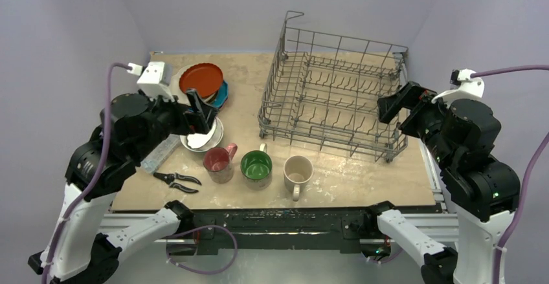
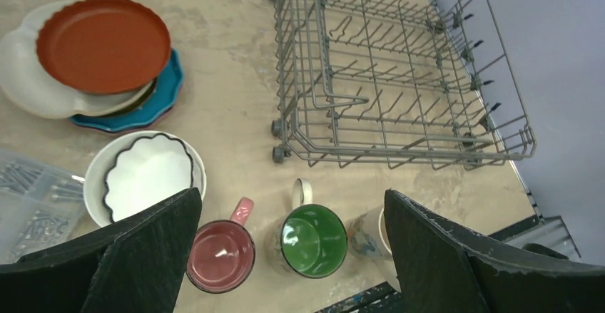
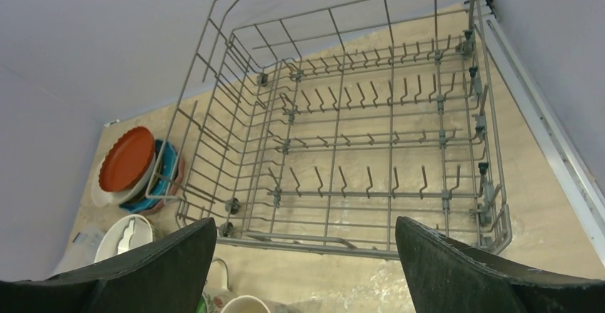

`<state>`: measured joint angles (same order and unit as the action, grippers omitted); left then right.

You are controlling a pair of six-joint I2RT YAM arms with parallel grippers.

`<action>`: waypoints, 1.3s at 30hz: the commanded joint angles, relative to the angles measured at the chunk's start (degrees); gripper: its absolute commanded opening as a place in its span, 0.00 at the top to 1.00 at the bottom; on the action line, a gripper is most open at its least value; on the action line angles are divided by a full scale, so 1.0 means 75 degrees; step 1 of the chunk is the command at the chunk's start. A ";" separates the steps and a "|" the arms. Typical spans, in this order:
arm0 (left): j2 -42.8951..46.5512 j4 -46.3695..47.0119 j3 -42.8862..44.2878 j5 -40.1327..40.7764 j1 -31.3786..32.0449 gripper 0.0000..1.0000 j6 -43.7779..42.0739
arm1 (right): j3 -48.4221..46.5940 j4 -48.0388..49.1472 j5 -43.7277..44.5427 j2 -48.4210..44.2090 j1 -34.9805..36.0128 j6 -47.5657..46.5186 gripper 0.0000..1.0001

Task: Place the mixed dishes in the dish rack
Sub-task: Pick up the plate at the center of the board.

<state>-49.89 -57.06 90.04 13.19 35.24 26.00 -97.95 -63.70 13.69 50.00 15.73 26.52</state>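
The grey wire dish rack stands at the back right with nothing in it. The red mug, green mug and cream mug stand upright in a row near the front edge. A small white bowl sits left of them. The orange plate tops a stack with a blue plate and a white divided plate. My left gripper is open and empty, held above the white bowl. My right gripper is open and empty, at the rack's near right side.
Black-handled pliers lie at the front left. A clear plastic compartment box lies beside the white bowl. Purple walls close in the back and both sides. The table's metal rail runs along the front.
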 commanded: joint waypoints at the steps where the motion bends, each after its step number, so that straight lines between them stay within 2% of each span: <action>1: -0.0441 0.0233 -0.0128 -0.0958 -0.0043 0.02 0.0531 | 0.0208 -0.0071 -0.0256 -0.0234 -0.0013 0.0243 0.02; 8: -0.1127 0.0206 -0.0225 -0.1718 -0.0057 0.06 0.0909 | 0.0211 -0.0363 -0.0501 0.0038 -0.0017 0.0122 0.02; 12: -0.1436 0.0191 -0.0327 -0.2558 -0.0058 0.06 0.1065 | 0.0490 -0.0559 -0.0623 0.0161 -0.0015 0.0172 0.02; 20: -0.1286 0.0543 -0.1531 -0.3720 -0.0049 0.06 0.1803 | 0.1042 -0.0292 -0.1024 -0.0031 -0.0017 0.0419 0.02; 23: -0.1056 0.0230 -0.1818 -0.3242 -0.0054 0.06 0.1894 | 0.1108 -0.0204 -0.1377 0.0019 -0.0011 0.0370 0.02; 27: -0.1180 -0.1175 -0.1329 -0.1169 -0.0132 0.04 0.1517 | 0.1219 -0.0114 -0.1789 0.0111 -0.0012 0.0288 0.02; 29: -0.1470 -0.1669 -0.0942 -0.0520 -0.0441 0.02 0.1203 | 0.1273 -0.0017 -0.2116 0.0127 -0.0011 0.0301 0.02; 32: -0.1809 -0.1714 -0.0695 -0.0604 -0.1452 0.02 0.0872 | 0.1404 0.0129 -0.2435 0.0148 -0.0019 0.0379 0.02; 39: -0.2020 -0.0124 -0.0984 -0.1071 -0.3341 0.00 0.1033 | 0.1298 0.0096 -0.2649 0.0516 -0.0011 0.0473 0.02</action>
<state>-64.55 -65.39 82.81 5.80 15.59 34.00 -87.35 -65.01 -4.12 51.86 15.73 29.23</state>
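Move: The white scalloped plate nested in the bowl lies about 9 cm ahead of the open left gripper, 9 cm to its left and roughly 36 cm below. The red plate topping the stack is some 20 cm farther out than it; the pink mug stands nearly under this gripper, about 3 cm left, and the green mug 2 cm back and 9 cm right. From the right gripper the scalloped plate is some 12 cm ahead and 48 cm left, far below. Bring the left gripper down about 13 cm, swinging first some 9 cm right over the mugs, then sweeping back left and forward towards the scalloped plate, fingers tipping some 30 degrees down and finally turning counter-clockwise; keep it wide open, touching nothing. Meanwhile lower the open right gripper some 8 cm and carry it left, turning counter-clockwise. ##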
